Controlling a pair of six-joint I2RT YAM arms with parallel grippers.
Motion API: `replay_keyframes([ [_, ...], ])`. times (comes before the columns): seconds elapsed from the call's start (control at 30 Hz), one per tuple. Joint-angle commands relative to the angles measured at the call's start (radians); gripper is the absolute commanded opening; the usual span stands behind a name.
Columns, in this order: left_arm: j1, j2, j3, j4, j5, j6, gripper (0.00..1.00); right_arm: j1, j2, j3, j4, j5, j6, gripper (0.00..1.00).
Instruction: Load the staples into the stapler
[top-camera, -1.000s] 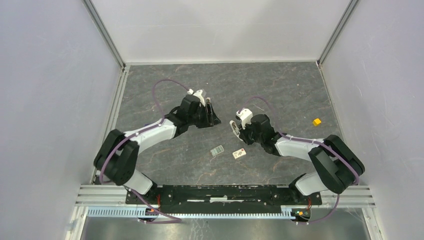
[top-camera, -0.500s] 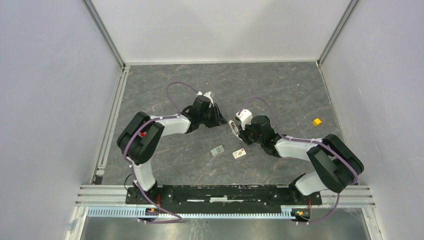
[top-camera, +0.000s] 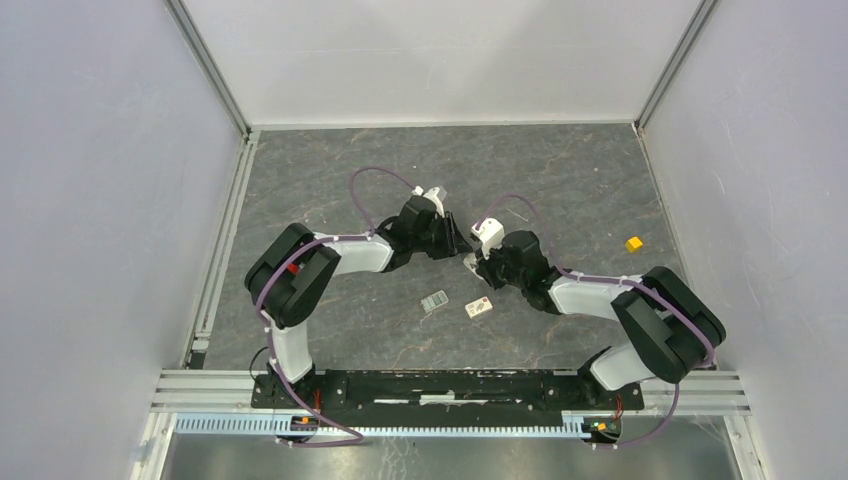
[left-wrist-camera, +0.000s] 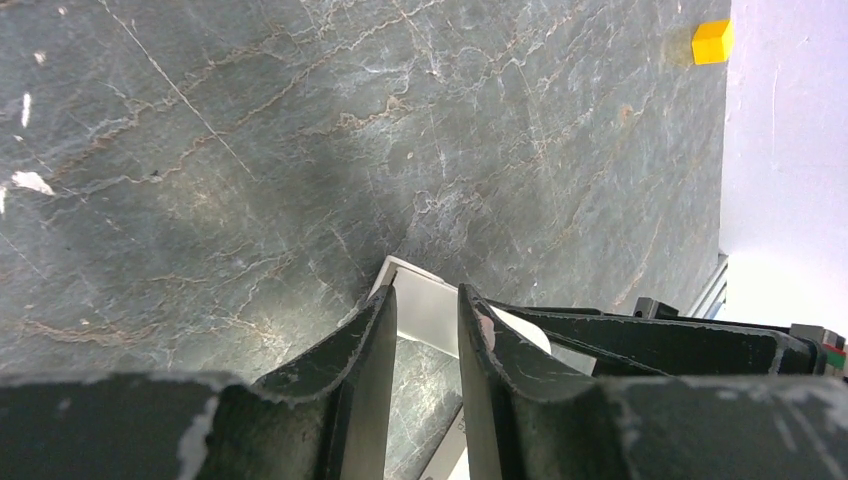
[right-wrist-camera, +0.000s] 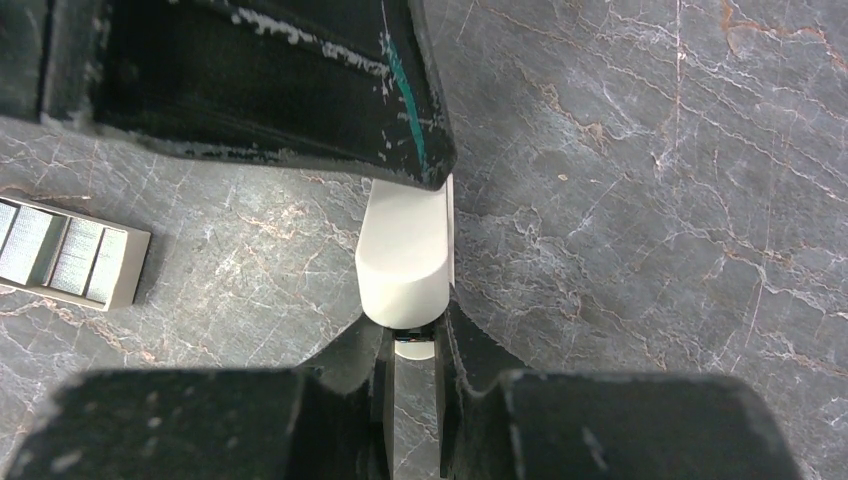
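The white stapler (top-camera: 468, 263) sits between my two grippers near the table's middle. My right gripper (right-wrist-camera: 412, 325) is shut on its rounded white end (right-wrist-camera: 404, 262). My left gripper (left-wrist-camera: 428, 295) is part open just over the stapler's other end, a flat white plate (left-wrist-camera: 432, 312) between its fingertips. In the right wrist view, a dark left finger (right-wrist-camera: 300, 80) covers the stapler's far part. The staples lie on the table nearer the arm bases: a grey strip (top-camera: 434, 301), also seen as a small tray (right-wrist-camera: 66, 262), and a white printed box (top-camera: 479, 308).
A yellow cube (top-camera: 633, 243) sits at the right by the wall, also visible in the left wrist view (left-wrist-camera: 711, 41). White walls close in the dark marbled table (top-camera: 560, 180) on three sides. A metal rail (top-camera: 450, 385) runs along the near edge.
My left arm has swung right from the table's left-middle to the stapler, and its jaws have part closed above it. The right gripper has held its place and grip.
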Motion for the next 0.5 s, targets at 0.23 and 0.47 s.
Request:
replay_keyframes([
  [0.23,-0.012,0.014,0.035,0.029,-0.003,0.004,0.37,0.007,-0.061,0.017,-0.027,0.022,0.017,0.37],
  [0.47,-0.013,0.012,0.04,0.012,-0.015,0.025,0.39,0.005,-0.135,0.05,-0.118,0.045,0.03,0.49],
])
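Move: The right fingers are closed on the rear end of the white stapler. Its middle lies about 2 cm ahead, 2 cm to the left and 1 cm below. The staple box is about 6 cm back from that hand and 1 cm to its left. The tray of staple strips is some 5 cm back and 9 cm left, both about 2 cm lower. From the left hand, the stapler's middle is roughly 1 cm back, 2 cm right and 3 cm below. Upward, after first spreading its fingers in place, the right hand lets go of the stapler's rear end and lifts about 2 cm with hardly any turn, the fingers parting to about half open. The left hand stays over the stapler's front end, its fingers partly open; whether they touch it can't be seen. ##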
